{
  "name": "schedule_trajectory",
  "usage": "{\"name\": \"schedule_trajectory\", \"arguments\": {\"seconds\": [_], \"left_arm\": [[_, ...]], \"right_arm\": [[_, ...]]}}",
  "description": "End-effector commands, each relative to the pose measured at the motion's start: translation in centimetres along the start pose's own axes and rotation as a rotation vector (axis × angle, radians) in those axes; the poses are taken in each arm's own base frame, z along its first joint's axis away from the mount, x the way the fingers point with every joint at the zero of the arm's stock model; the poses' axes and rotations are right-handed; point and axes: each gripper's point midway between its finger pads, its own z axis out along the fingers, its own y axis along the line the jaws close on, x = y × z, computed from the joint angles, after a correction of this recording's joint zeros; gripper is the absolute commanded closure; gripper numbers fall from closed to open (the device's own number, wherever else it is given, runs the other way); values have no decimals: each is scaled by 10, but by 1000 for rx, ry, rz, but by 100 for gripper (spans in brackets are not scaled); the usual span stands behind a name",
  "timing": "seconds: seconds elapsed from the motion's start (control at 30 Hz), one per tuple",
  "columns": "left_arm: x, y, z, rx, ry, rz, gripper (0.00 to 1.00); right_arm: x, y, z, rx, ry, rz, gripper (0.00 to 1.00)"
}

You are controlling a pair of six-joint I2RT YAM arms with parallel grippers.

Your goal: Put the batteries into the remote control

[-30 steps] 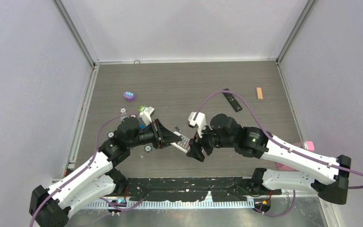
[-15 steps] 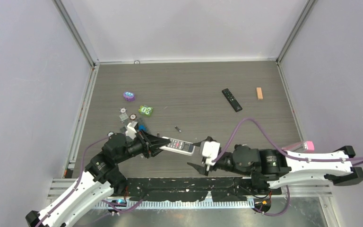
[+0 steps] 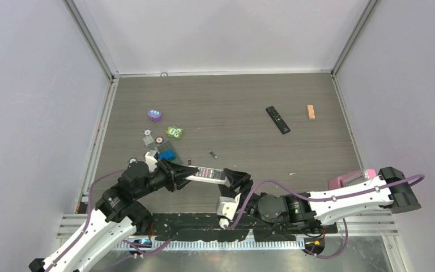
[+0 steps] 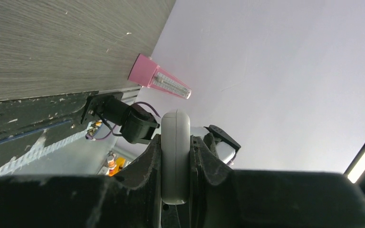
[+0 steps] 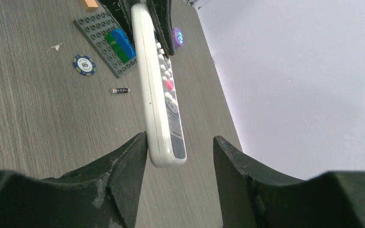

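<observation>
A white remote control (image 3: 207, 173) with grey buttons is held above the table, clamped at one end by my left gripper (image 3: 188, 174), which is shut on it. In the left wrist view the remote's edge (image 4: 175, 156) sits tight between the fingers. My right gripper (image 3: 233, 180) is open, and the remote's free end (image 5: 159, 95) lies between its fingertips, close against one finger with a gap to the other. One battery (image 5: 120, 90) lies on the table beside the remote. Another battery (image 3: 213, 154) lies further back. A black remote (image 3: 278, 119) lies at the back right.
A grey studded plate (image 3: 162, 154) carrying a blue brick (image 5: 121, 42), poker chips (image 5: 84, 65), a green toy (image 3: 174, 132) and a purple disc (image 3: 154, 115) lie left of centre. An orange block (image 3: 311, 111) is at the back right. A pink object (image 3: 351, 179) is by the front right edge.
Both arms turned their grippers. My left gripper kept the white remote. My right arm folded low and brought its open gripper round the remote's free end.
</observation>
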Motion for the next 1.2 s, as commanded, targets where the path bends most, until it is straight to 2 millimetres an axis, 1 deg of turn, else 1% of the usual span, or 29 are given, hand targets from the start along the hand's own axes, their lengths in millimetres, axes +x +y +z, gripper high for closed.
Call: {"name": "schedule_trajectory", "arguments": {"seconds": [0.0,0.13,0.23,0.27,0.33,0.4,0.5,0.57,0.67,0.7,0.77,0.87,1.03,1.07,1.13,1.17], "left_arm": [[8,-14,-6,41,31,3,100],[10,-15,-9,47,35,5,100],[11,-17,-10,53,38,5,100],[11,-17,-10,54,40,3,100],[13,-17,-12,55,47,7,100],[13,-16,-14,50,48,13,100],[13,-16,-16,53,42,15,100],[13,-17,-17,60,45,14,100],[13,-18,-18,63,42,12,100],[13,-18,-18,64,43,12,100],[14,-18,-17,57,47,13,100],[14,-19,-18,60,42,14,100],[13,-21,-20,77,38,12,100],[13,-22,-21,79,37,11,100],[14,-23,-22,81,39,17,100],[14,-24,-22,83,40,19,100]], "right_arm": [[-16,-26,2,122,-61,-9,45],[-21,-21,7,97,-74,-7,58],[-25,-21,11,83,-83,4,65],[-24,-17,13,62,-81,4,69],[-22,-16,17,39,-65,6,73],[-22,-13,20,11,-57,9,75],[-24,-9,23,-33,-52,24,75],[-23,-10,25,-38,-46,28,75],[-22,-14,30,-28,-33,24,66],[-23,-15,31,-27,-35,17,60],[-23,-15,34,-22,-31,4,55],[-20,-13,39,-25,-16,-14,52],[-14,-13,41,-29,3,-14,67],[-12,-13,40,-31,9,-18,69],[-11,-13,41,-34,17,-20,77],[-10,-13,41,-35,20,-20,85]]}}
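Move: The white remote, gripped by the left hand at its left end, has its middle about 5 cm left of the open right hand, 1 cm ahead and level with it; from the left hand it is some 5 cm right and 1 cm back. On the table about 21 cm below the right hand, one battery lies 5 cm ahead and 4 cm left of it, another 2 cm ahead and 12 cm left. The right hand creeps about 3 cm left along the remote, closing, briefly reopening, then pinching its free end. ##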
